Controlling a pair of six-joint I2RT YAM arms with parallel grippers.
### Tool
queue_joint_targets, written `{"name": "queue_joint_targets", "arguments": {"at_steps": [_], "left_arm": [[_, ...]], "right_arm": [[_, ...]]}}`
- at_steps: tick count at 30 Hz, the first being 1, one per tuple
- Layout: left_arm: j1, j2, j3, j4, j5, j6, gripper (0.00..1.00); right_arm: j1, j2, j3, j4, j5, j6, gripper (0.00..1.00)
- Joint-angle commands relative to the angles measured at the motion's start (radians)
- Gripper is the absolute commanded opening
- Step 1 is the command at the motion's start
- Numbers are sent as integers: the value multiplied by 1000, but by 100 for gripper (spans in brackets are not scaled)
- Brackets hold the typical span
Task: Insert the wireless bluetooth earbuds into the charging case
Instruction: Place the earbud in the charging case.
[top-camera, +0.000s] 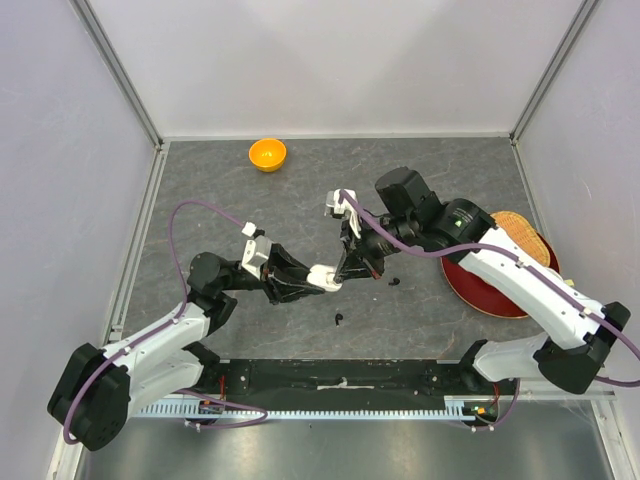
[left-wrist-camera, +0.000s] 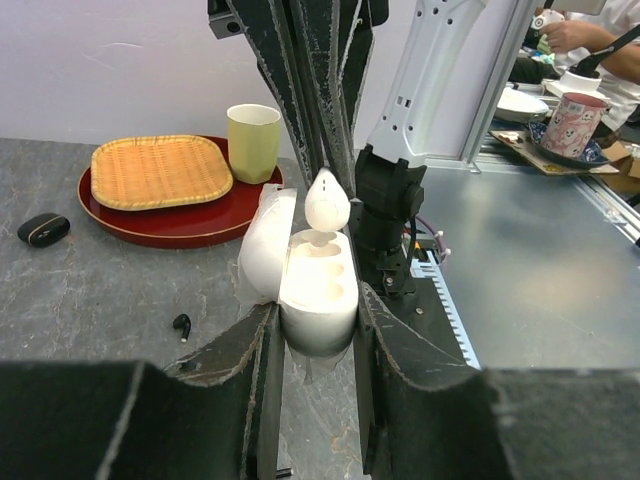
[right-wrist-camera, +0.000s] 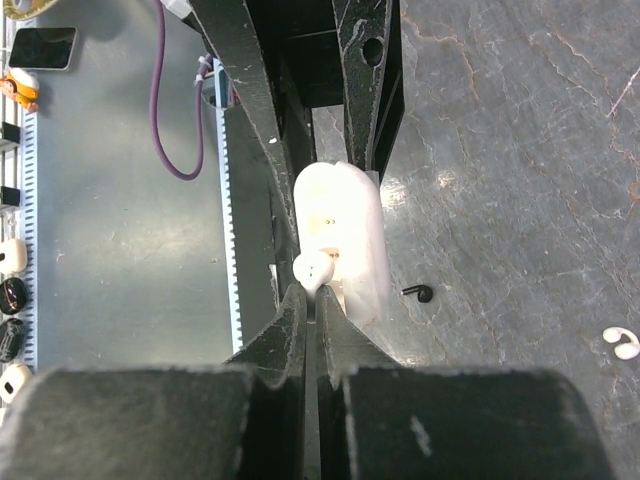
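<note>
A white charging case (left-wrist-camera: 320, 275) with its lid swung open to the left is clamped between the fingers of my left gripper (left-wrist-camera: 317, 320), raised above the table. My right gripper (right-wrist-camera: 318, 292) is shut on a white earbud (right-wrist-camera: 312, 268), which hangs tip down right over the far socket of the case (right-wrist-camera: 345, 215). In the top view the two grippers meet mid-table at the case (top-camera: 324, 277). A black earbud (left-wrist-camera: 182, 325) lies on the table beside the case. Another black earbud (top-camera: 338, 320) lies nearer the arm bases. A closed black charging case (left-wrist-camera: 43, 229) rests farther off.
A red round tray (top-camera: 480, 295) at the right carries a woven square mat (left-wrist-camera: 160, 170) and a yellow-green cup (left-wrist-camera: 253, 140). An orange bowl (top-camera: 267, 154) sits at the back. A white earbud (right-wrist-camera: 620, 343) lies on the grey table beyond the case.
</note>
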Motion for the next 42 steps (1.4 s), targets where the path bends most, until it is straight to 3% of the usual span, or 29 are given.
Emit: {"name": "queue_joint_targets", "arguments": {"at_steps": [1, 10, 27, 30, 37, 42], "left_arm": [[-4, -2, 39, 23, 18, -35, 2], [-4, 30, 13, 172, 10, -117, 2], [-4, 39, 9, 201, -7, -121, 2], [-4, 41, 7, 201, -14, -115, 2], [-4, 42, 4, 201, -24, -112, 2], [-4, 44, 4, 198, -24, -110, 2]], "right_arm": [[11, 11, 51, 21, 32, -29, 0], [35, 24, 61, -19, 50, -55, 0], [41, 34, 75, -59, 93, -81, 0], [43, 34, 75, -62, 93, -81, 4], [43, 18, 89, -56, 116, -83, 34], [43, 5, 97, -34, 124, -74, 44]]}}
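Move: The earbud is already pinched in the right gripper; the charging case, held open in the left, has its middle about 2 cm to the right hand's left and 2 cm below it. The lid stands some 2 cm ahead of the case's middle. On the table some 22 cm below the right hand, a dark earbud lies about 5 cm ahead and 1 cm right. From the left hand, the held earbud is roughly 4 cm right, 3 cm up, level fore and aft. Lower the right gripper just under 1 cm, tilting it about 5 degrees, to take the earbud down into the case's slot nearer that gripper. Meanwhile raise the left gripper about 1 cm, keeping its grip, to bring the case up to the earbud. Hold the right hand nearly still, then open its fingers to let go of the earbud. ##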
